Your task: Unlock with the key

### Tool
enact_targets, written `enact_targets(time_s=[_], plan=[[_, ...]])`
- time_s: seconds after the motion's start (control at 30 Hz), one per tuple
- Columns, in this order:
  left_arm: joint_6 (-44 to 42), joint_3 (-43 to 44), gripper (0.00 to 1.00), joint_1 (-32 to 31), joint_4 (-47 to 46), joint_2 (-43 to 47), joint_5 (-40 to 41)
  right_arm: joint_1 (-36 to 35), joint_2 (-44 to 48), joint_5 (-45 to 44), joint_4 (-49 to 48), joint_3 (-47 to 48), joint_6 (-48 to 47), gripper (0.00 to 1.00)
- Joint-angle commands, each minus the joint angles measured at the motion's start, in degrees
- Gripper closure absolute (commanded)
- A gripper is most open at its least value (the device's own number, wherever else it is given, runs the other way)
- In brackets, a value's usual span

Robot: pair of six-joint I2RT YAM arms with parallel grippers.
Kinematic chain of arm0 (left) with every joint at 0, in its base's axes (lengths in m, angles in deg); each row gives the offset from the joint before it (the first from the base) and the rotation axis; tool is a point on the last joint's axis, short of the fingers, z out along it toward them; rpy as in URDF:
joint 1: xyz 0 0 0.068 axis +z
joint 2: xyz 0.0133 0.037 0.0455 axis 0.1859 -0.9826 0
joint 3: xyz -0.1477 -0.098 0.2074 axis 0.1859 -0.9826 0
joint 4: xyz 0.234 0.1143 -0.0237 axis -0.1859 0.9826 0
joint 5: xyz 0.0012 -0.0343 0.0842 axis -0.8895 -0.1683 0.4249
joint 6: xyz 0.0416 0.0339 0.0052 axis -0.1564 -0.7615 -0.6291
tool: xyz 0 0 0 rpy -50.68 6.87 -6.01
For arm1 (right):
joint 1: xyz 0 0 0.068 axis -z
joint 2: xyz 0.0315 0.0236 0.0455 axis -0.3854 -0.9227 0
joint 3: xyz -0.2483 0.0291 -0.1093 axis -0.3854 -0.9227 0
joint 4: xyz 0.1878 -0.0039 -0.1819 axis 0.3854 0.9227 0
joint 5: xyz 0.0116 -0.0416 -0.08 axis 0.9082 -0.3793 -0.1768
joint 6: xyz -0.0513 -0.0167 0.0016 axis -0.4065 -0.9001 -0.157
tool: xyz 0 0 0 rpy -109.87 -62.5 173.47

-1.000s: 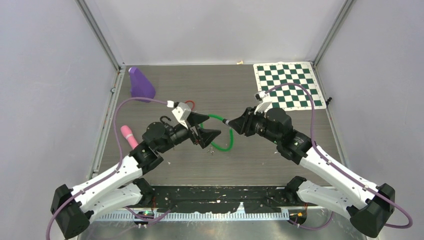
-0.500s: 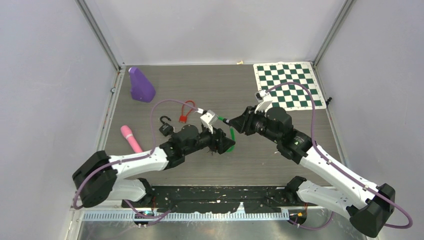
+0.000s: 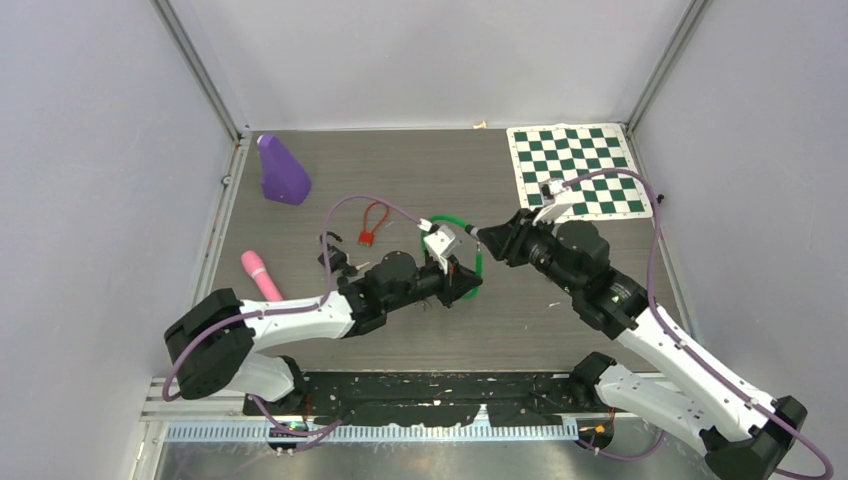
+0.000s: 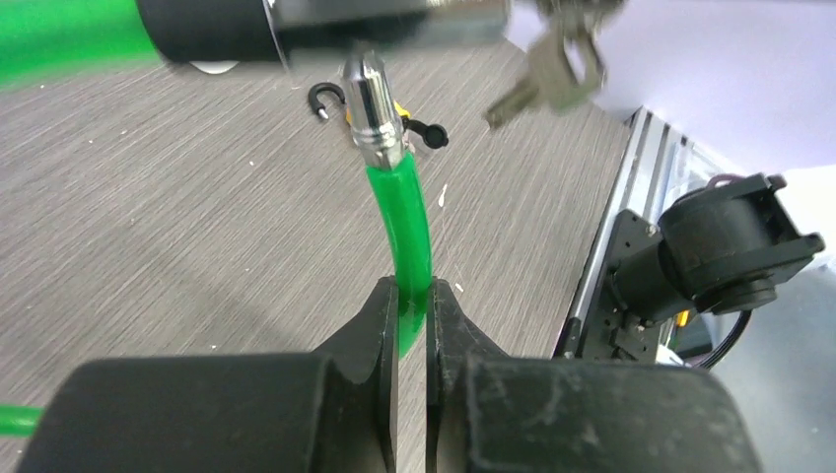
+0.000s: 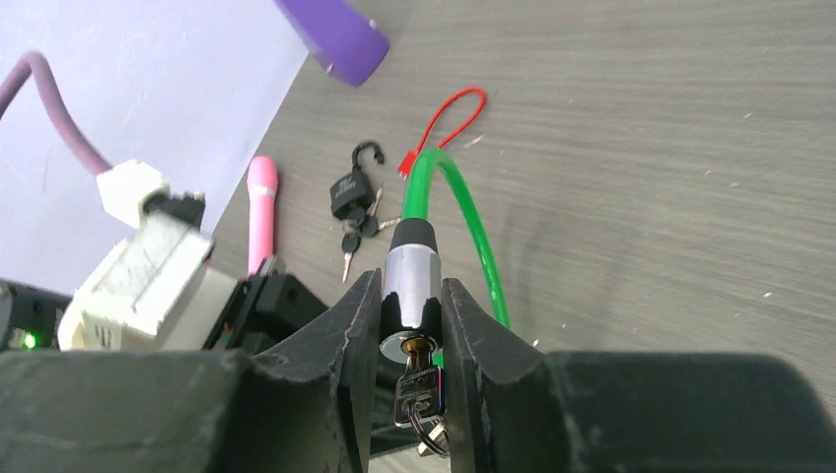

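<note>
A green cable lock (image 3: 478, 272) hangs between both grippers above the table. My right gripper (image 5: 411, 286) is shut on its silver lock cylinder (image 5: 410, 264). The key (image 5: 418, 387) sits in the cylinder's keyhole, with a ring and a spare key hanging below it. My left gripper (image 4: 412, 292) is shut on the green cable (image 4: 405, 232), a little behind its silver end pin (image 4: 371, 106). The pin is free, pointing up toward the lock body (image 4: 296, 25) at the top of the left wrist view. From above, the left gripper (image 3: 452, 281) sits just left of the right gripper (image 3: 482, 236).
A small black padlock (image 3: 335, 255) with keys, a red loop tag (image 3: 371, 224), a pink cylinder (image 3: 258, 275) and a purple cone (image 3: 282, 170) lie on the left half of the table. A green checkerboard (image 3: 578, 170) lies at the back right.
My left arm swung down and to the right, and its jaws went from wide open to shut on the green cable. The right gripper shifted slightly right and back with the lock cylinder.
</note>
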Motion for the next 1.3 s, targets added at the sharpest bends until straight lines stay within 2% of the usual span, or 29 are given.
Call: enact_targets(time_s=[0.0,0.1,0.27,0.37,0.4,0.43,0.47,0.57,0.6,0.67,0.8,0.9,1.07,1.27], plan=[[-10.7,3.0,1.0,-1.3,4.8,-0.6,4.3,3.4,4.5,-6.1,-2.7,2.3,-1.2,0.94],[-13.1,4.0,1.0,-1.9,7.5,-2.2,4.4,4.9,5.6,-7.2,-2.7,2.4,-1.6,0.94],[-19.7,6.5,1.0,-1.9,14.4,-1.1,12.5,8.2,7.0,-7.6,-1.2,2.8,-3.0,0.95],[-26.6,10.2,1.0,-1.8,19.9,-0.6,19.4,10.7,9.1,-8.8,-0.7,0.5,-3.5,0.94],[-28.7,11.7,0.96,-1.7,21.4,-1.1,22.0,11.3,9.8,-8.9,-0.8,-0.1,-3.4,0.95],[-30.5,13.2,0.9,-1.4,22.9,-2.1,24.9,12.5,10.1,-9.0,-0.8,-1.5,-3.2,0.94],[-31.7,14.7,0.79,-1.1,24.4,-3.3,26.5,13.1,10.5,-9.0,-0.9,-2.2,-2.9,0.94],[-32.7,18.6,0.33,0.1,27.9,-7.7,30.0,14.8,11.4,-9.2,-2.4,-6.5,-1.4,0.95],[-32.8,19.3,0.24,0.6,28.4,-9.4,30.3,15.0,11.7,-9.4,-3.5,-8.4,-1.1,0.95],[-32.8,21.0,0.19,1.7,29.4,-11.8,31.3,15.3,11.9,-9.5,-5.3,-10.9,0.0,0.95],[-30.7,25.3,0.13,4.6,33.5,-15.0,33.0,15.5,10.7,-9.2,-9.1,-15.1,1.4,0.95],[-26.8,26.1,0.08,6.6,37.0,-13.2,31.3,15.5,9.3,-7.7,-12.5,-17.5,2.5,0.95],[-16.9,24.3,0.01,8.6,41.4,-3.9,27.8,15.5,5.7,-3.5,-16.9,-20.9,5.0,0.94],[-3.3,24.0,0.0,17.2,50.8,8.6,19.5,15.5,4.1,-2.0,-15.3,-21.6,4.0,0.95]])
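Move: Close above the left fingers, which still grip the green cable below its metal pin, the lock body hangs about 5 cm ahead and 9 cm higher. The right fingers hold that body some 2 cm left and 2 cm ahead of their hand point, key in it. The yellow padlock lies roughly 16 cm right, 6 cm ahead and 22 cm below the right hand. From the left hand, the red lock lies about 21 cm left, 17 cm ahead, 15 cm below. Swinging the lock body away from the pin, the right hand goes about 11 cm right, then sinks to some 11 cm below its start beside the yellow padlock, its fingers ending nearly shut and empty. The left hand dips, opens wide to release the cable, and travels some 12 cm forward and left, turning about 30 degrees counter-clockwise and rising at the end. ##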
